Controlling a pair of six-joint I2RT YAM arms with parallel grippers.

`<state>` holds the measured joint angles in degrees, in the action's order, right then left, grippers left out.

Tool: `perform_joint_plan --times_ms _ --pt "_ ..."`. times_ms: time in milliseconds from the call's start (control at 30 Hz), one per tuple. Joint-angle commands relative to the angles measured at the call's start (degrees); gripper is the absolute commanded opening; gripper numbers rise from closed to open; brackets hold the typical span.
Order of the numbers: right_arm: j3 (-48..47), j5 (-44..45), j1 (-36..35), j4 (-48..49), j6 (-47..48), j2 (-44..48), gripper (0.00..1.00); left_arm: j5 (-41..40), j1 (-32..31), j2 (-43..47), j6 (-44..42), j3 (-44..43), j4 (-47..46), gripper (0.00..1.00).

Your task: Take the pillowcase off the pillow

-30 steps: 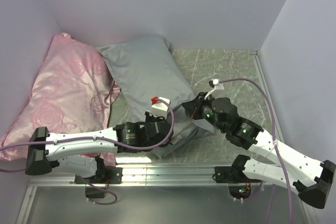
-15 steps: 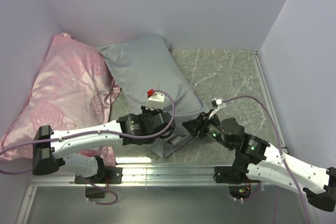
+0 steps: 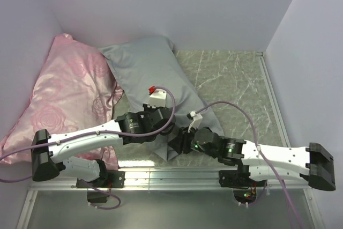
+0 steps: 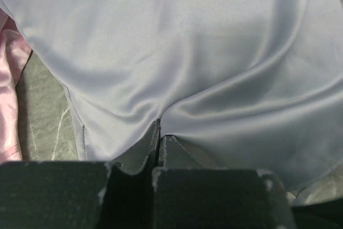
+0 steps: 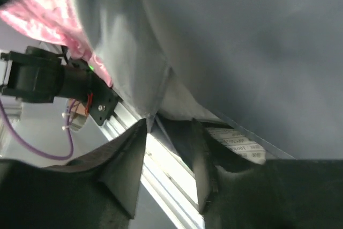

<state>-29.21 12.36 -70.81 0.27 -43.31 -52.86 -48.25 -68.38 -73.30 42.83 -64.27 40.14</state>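
The grey-blue pillowcase point(image 3: 147, 73) lies slanted on the table, from the back wall to the near edge. The white pillow is hidden inside it. My left gripper point(image 3: 165, 128) is over the case's near end. In the left wrist view the left gripper point(image 4: 159, 131) is shut on a pinched fold of the pillowcase point(image 4: 177, 46). My right gripper point(image 3: 178, 144) is low at the case's near corner. In the right wrist view the right gripper point(image 5: 169, 124) is open, with the corner of the pillowcase point(image 5: 134, 52) hanging at its left fingertip and a small white tag point(image 5: 238, 144) beside the right finger.
The pink rose-patterned pillow point(image 3: 64, 95) leans against the left wall, touching the case's left side. A metal rail point(image 3: 177, 175) runs along the near edge under the right gripper. Walls close the back and sides. Marbled table surface point(image 3: 230, 79) shows at the right.
The right arm has swung left and down, from the case's right side to its near corner. The left gripper has shifted slightly back, still on the fabric.
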Motion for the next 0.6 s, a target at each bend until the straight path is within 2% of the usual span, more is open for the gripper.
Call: perform_joint_plan --times_ms 0,200,400,467,567 --pt "0.38 3.01 -1.26 6.14 -6.76 -3.21 0.48 0.26 0.35 2.37 -0.73 -2.79 -0.85 0.00" --pt "6.09 12.57 -1.88 11.94 -14.95 -2.60 0.66 1.58 0.35 3.95 -0.20 -1.74 -1.03 0.01" --pt "9.34 19.54 -1.88 16.42 -17.77 -0.58 0.76 3.07 0.35 5.36 0.94 0.20 -1.03 0.00" --pt "12.66 20.85 -1.88 21.42 -18.38 0.56 0.78 3.60 0.35 5.88 1.38 1.07 -0.85 0.01" --pt "14.45 22.79 -1.71 23.90 -21.11 1.36 0.85 4.47 0.35 6.50 1.99 2.13 -1.03 0.00"
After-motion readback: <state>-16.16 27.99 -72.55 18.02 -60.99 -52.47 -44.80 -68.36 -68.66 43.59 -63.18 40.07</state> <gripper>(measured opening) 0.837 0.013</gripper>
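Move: The pillow's bare end with the white label, inside the pillowcase mouth, lies about 7 cm ahead of my right hand, 2 cm to its left and 6 cm lower. The cloth fold held in my left hand is about 12 cm ahead, 9 cm left and 4 cm higher; the pillowcase's right mouth corner is some 6 cm ahead, 18 cm right and 13 cm below. From my left hand the pillow end is roughly 8 cm back, 8 cm right and 11 cm down. I dip my right hand about 3 cm, then swing it forward some 2.5 cm and a little right into line with the pillowcase mouth, turning it about 20 degrees clockwise, rolling its left side up and spreading the half-open fingers nearly wide around the labelled pillow end. My left hand still pinches the fold, lifting it a good centimetre and easing slightly back. ##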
